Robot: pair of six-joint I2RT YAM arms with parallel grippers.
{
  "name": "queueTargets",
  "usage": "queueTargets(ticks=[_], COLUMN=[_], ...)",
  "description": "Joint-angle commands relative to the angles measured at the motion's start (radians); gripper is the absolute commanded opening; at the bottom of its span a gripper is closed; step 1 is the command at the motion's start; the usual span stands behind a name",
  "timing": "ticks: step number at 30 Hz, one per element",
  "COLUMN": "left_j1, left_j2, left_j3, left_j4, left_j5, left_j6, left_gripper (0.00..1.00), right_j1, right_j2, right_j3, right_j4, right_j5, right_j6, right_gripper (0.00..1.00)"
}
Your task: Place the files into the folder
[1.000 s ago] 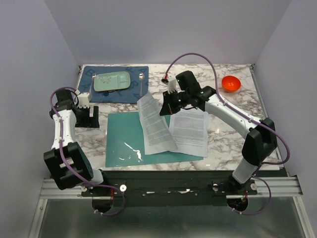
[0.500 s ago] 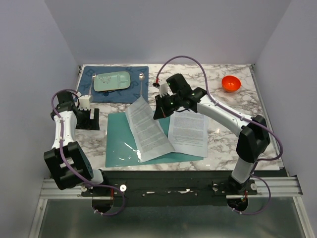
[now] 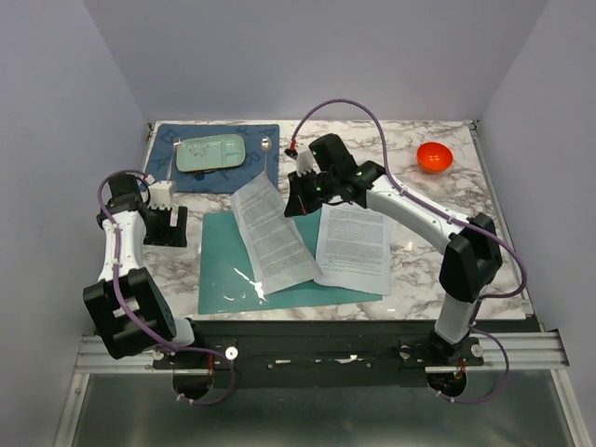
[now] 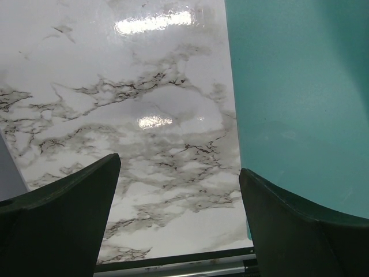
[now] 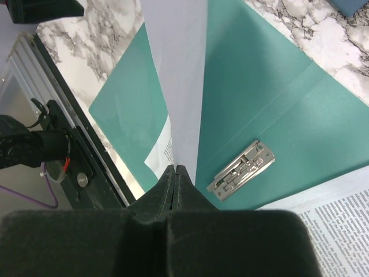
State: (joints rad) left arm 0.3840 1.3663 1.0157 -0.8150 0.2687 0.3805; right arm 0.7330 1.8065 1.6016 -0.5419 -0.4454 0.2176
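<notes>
The teal folder (image 3: 223,265) lies open and flat on the marble table. One printed sheet of the files (image 3: 354,247) rests on the folder's right half. A second sheet (image 3: 270,233) hangs tilted over the folder's middle, its right edge pinched by my right gripper (image 3: 296,200), which is shut on it. In the right wrist view that sheet (image 5: 176,86) runs away from the shut gripper (image 5: 174,168), with the folder (image 5: 253,92) and its metal clip (image 5: 242,170) below. My left gripper (image 3: 168,231) stands open and empty left of the folder; the left wrist view shows the gripper (image 4: 180,179) over marble beside the folder's edge (image 4: 300,86).
A dark blue placemat (image 3: 186,172) at the back left carries a pale green tray (image 3: 212,154) and a spoon (image 3: 266,154). An orange bowl (image 3: 434,156) sits at the back right. The metal rail (image 3: 326,352) runs along the table's near edge.
My right gripper has moved left and slightly back with the sheet, swinging the sheet over the folder's left half. The left arm has barely moved.
</notes>
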Motion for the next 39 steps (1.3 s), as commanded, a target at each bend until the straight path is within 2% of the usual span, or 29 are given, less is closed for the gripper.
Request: queueTargets(ticks=[1, 9, 15, 25, 34, 39], left_j1=[-0.007, -0.007, -0.010, -0.057, -0.086, -0.096], left_j2=[-0.033, -0.050, -0.061, -0.081, -0.061, -0.053], left_j3=[-0.037, -0.120, -0.210, -0.261, -0.279, -0.272], left_j4=[0.008, 0.007, 0.023, 0.040, 0.075, 0.082], left_j5=[-0.026, -0.062, -0.100, -0.086, -0.111, -0.109], left_j6=[0.075, 0.216, 0.305, 0.296, 0.270, 0.251], left_gripper=[0.99, 0.99, 0.99, 0.99, 0.99, 0.99], right_j1=[0.009, 0.016, 0.020, 0.057, 0.080, 0.083], right_j2=[0.031, 0.024, 0.002, 0.024, 0.076, 0.140], right_j3=[-0.052, -0.149, -0.253, -0.336, -0.347, -0.299], right_j4=[0.104, 0.266, 0.421, 0.568, 0.640, 0.648], right_j5=[0.002, 0.138, 0.186, 0.246, 0.244, 0.203], right_j6=[0.078, 0.227, 0.350, 0.494, 0.562, 0.575], right_gripper=[0.01, 0.01, 0.01, 0.01, 0.01, 0.00])
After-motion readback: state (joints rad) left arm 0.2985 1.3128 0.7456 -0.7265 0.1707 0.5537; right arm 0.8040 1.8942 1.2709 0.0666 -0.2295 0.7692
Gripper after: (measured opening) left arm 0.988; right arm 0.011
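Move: The right hand already holds a file by its right edge. The folder's left half, where the file is being taken, is centred some 12 cm to that hand's left, 4 cm back and 17 cm below. On the folder, the metal clip lies about 3 cm right and 2 cm back, and the flat file 19 cm right and 1 cm back, both roughly 17 cm down. From the open left hand, the folder's left half is about 21 cm right, 2 cm back and 9 cm below. Still pinching the file's right edge with shut fingers, the right hand lowers it about 7 cm towards the folder's left half, turning some 25 degrees clockwise as it sinks, then carries it 4 cm left. Meanwhile the empty left hand, fingers wide open, sinks about 6 cm and draws back 5 cm beside the folder's left edge. ##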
